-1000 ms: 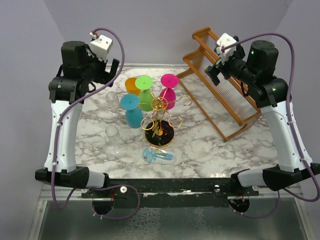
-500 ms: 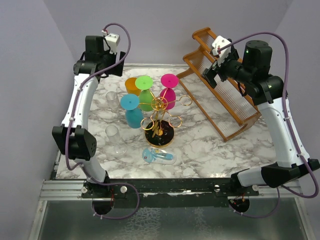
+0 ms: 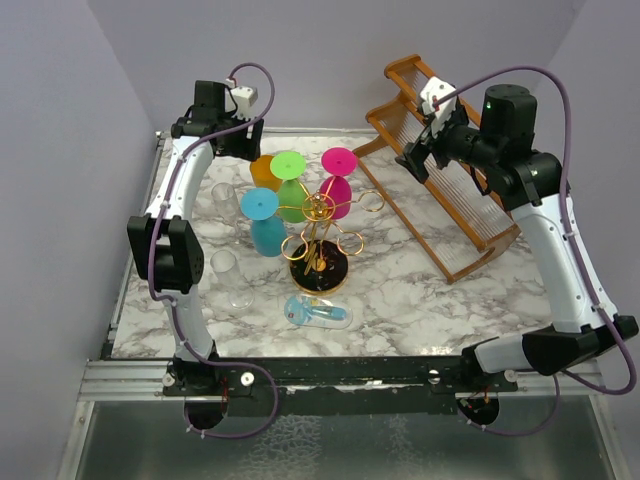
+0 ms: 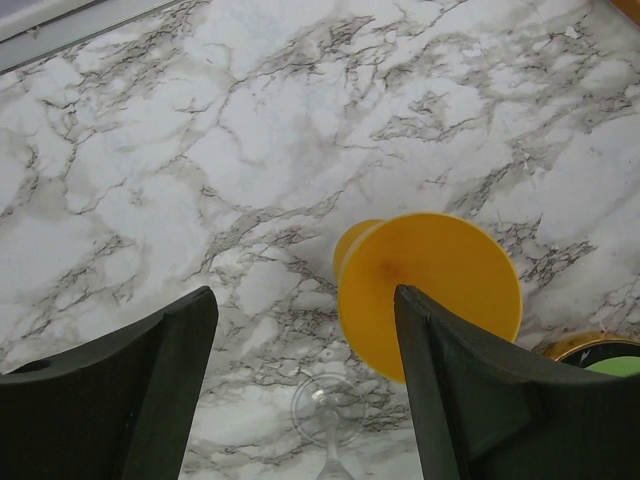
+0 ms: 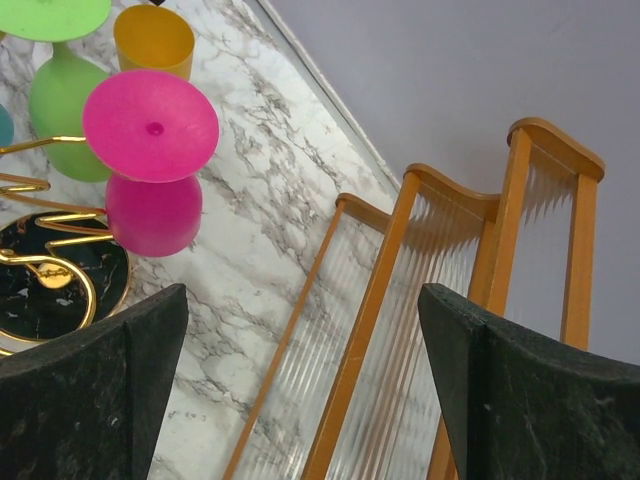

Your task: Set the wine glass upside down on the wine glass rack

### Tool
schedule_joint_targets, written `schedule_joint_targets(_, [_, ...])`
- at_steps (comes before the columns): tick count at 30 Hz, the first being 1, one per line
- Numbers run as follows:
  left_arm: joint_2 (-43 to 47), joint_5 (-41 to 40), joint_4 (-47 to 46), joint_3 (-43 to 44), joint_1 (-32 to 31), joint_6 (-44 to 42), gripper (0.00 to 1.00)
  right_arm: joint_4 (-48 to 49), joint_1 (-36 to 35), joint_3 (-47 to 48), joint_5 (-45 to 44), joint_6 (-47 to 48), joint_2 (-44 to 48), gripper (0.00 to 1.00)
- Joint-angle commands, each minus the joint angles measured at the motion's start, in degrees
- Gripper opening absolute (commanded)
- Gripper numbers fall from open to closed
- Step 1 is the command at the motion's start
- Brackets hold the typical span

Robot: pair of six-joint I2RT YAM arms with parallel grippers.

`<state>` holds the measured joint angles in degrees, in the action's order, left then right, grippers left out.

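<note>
The gold wire wine glass rack (image 3: 320, 212) stands mid-table on a round black base (image 3: 319, 272). Green (image 3: 290, 185), pink (image 3: 337, 180) and teal (image 3: 264, 222) wine glasses crowd round its ring arms. An orange wine glass (image 3: 264, 171) is behind them. My left gripper (image 3: 240, 148) hovers open above the back left. In the left wrist view the gripper (image 4: 302, 296) frames the orange glass (image 4: 430, 290) and, lower down, a clear wine glass's foot (image 4: 328, 410). Over the wooden rack, my right gripper (image 3: 415, 160) is open and holds nothing.
A large brown slatted wooden rack (image 3: 440, 190) fills the back right. Two clear glasses (image 3: 225, 200) (image 3: 230, 275) stand at the left. A pale blue glass (image 3: 318, 313) lies on its side near the front edge. Purple walls close the back and sides.
My left arm has come down and shifted to the right, its gripper now above the orange glass with the jaws somewhat narrower. The right gripper has edged slightly left.
</note>
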<state>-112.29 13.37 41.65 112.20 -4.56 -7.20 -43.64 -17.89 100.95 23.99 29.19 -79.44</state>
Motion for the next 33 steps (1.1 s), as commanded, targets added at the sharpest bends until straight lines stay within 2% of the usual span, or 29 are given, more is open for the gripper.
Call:
schedule_joint_targets(1, [-1.2, 3.1, 0.2, 1.8, 0.3, 0.2, 0.72, 1.0, 0.3, -0.1, 2.2, -1.4, -0.8, 0.97])
schedule_joint_targets(15, [-6.1, 5.2, 2.2, 3.8, 0.3, -0.5, 0.53, 2.5, 0.3, -0.7, 2.5, -3.5, -1.0, 0.98])
schedule_joint_targets(33, [-9.0, 7.2, 3.7, 5.9, 0.3, -0.4, 0.16, 5.1, 0.8, -1.4, 4.2, -8.4, -0.1, 0.98])
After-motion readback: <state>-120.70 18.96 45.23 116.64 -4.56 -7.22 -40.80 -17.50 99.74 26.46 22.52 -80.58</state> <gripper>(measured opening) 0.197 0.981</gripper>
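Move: The orange glass stands upright just beside the left hand's fingers: its middle is about 6 cm to the right, level fore and aft, and some 14 cm below. A clear glass stands about 12 cm behind the orange one and 9 cm to its left, and the green glass, upside down on the rack, is some 12 cm back and 13 cm right of this hand. From the right hand, the orange glass lies about 32 cm left, 17 cm ahead and 31 cm below. The left hand sinks about 5 cm onto the left edge of the orange glass's rim, edging not quite 2 cm to the right and tipping its fingers some 10 degrees further down, while they close steadily from about three quarters open to nearly shut. One finger dips inside the bowl and the other comes down outside, so the left wall of the bowl ends between them; the last of the closing happens with the hand already at rest, and whether both pads touch the wall yet can't be seen. ##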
